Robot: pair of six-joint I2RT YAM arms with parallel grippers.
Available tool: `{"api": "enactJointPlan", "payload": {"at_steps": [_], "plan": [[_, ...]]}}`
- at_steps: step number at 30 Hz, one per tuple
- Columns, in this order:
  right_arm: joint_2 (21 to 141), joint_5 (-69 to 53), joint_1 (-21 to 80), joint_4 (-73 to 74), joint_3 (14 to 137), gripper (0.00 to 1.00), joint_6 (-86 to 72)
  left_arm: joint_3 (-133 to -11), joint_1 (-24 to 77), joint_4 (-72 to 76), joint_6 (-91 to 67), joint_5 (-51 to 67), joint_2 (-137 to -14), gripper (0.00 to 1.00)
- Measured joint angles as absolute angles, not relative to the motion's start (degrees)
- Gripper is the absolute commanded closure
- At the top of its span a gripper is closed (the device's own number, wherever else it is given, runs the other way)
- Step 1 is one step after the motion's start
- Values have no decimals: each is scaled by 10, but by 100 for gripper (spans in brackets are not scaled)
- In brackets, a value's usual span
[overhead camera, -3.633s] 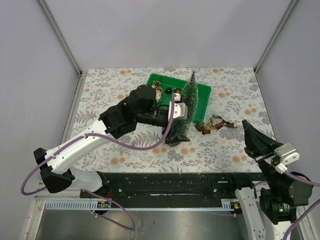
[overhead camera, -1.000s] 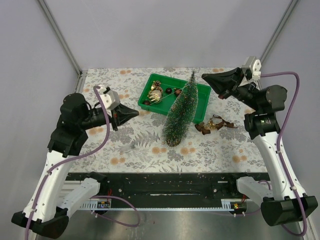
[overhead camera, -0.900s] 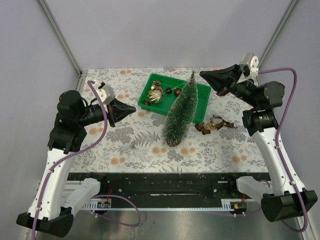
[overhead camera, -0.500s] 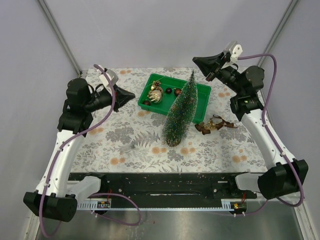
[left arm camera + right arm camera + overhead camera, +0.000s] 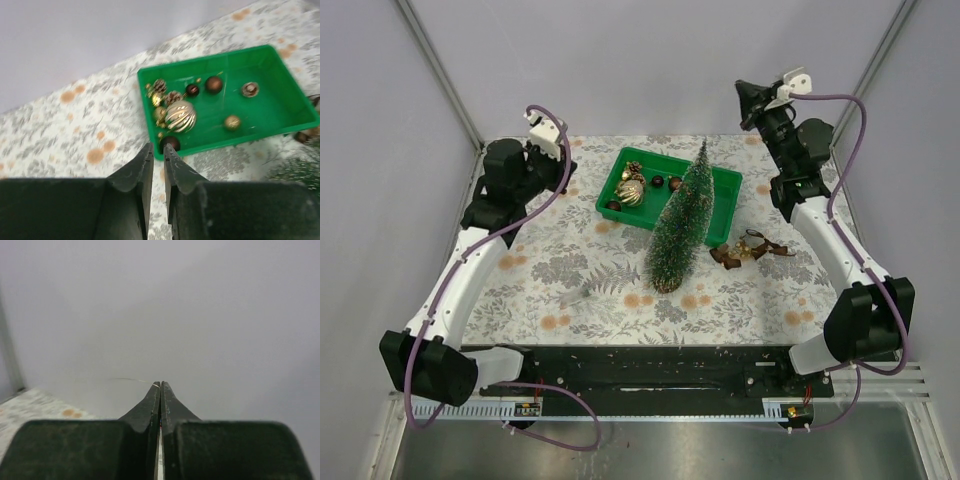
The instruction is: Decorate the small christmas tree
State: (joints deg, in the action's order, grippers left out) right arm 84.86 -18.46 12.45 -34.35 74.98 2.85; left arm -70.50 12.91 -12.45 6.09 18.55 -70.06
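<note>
The small christmas tree [image 5: 680, 222] stands upright on the floral table, its tip over the green tray [image 5: 724, 196]; only blurred bristles [image 5: 301, 170] show at the left wrist view's edge. In the tray [image 5: 272, 102] lie a gold-striped ball [image 5: 181, 115], a dark red ball [image 5: 170, 143], pine cones and small baubles. My left gripper [image 5: 566, 165] hangs high, left of the tray, its jaws [image 5: 157, 147] a narrow gap apart and holding nothing. My right gripper [image 5: 741, 89] is raised at the back right, facing the wall, shut [image 5: 160, 384], with a thin pale strand at its tip.
A brown ribbon ornament [image 5: 750, 248] lies on the table right of the tree's base. Grey walls with metal corner posts [image 5: 440, 70] close in the table at the back and sides.
Both arms have swung towards the back of the table. The left jaws have nearly closed. The right gripper still faces the back wall.
</note>
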Motion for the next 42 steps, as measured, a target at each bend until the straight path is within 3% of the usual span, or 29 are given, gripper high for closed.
{"api": "enactJointPlan", "payload": {"at_steps": [9,18,22,24,32,42], "plan": [[849,88,105,-319,746,100,108,-712,174,-198,70,94,-737,62],[842,189,105,-259,675,100,128,-733,194,-231,59,130,-731,55],[842,214,105,-233,674,100,129,-734,211,-243,48,202,-695,37],[844,221,105,-232,673,100,127,-734,240,-244,46,238,-673,33],[866,282,105,-233,627,100,131,-734,413,-244,94,299,-638,30],[857,325,104,-264,571,100,142,-733,439,-209,185,187,-727,29]]}}
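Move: The tree's middle stands some 28 cm to the right of my left hand, about level with it fore and aft and 13 cm lower; the green tray's middle is about 25 cm ahead, 26 cm right and 31 cm below that hand. From my right hand, which keeps the thin string, the tree's middle is 10 cm back, 12 cm left and 26 cm below, with the brown bow 2 cm ahead, 11 cm right and 44 cm below. My left hand opens wide as it dips 5 cm, then lifts and sweeps back and right, swinging clockwise some 40 degrees, and finally eases forward and down towards the tree's near left side. Meanwhile my shut right hand carries the string about 18 cm right and 19 cm down, away from the tree towards the space over the bow, turning clockwise and tipping down. ##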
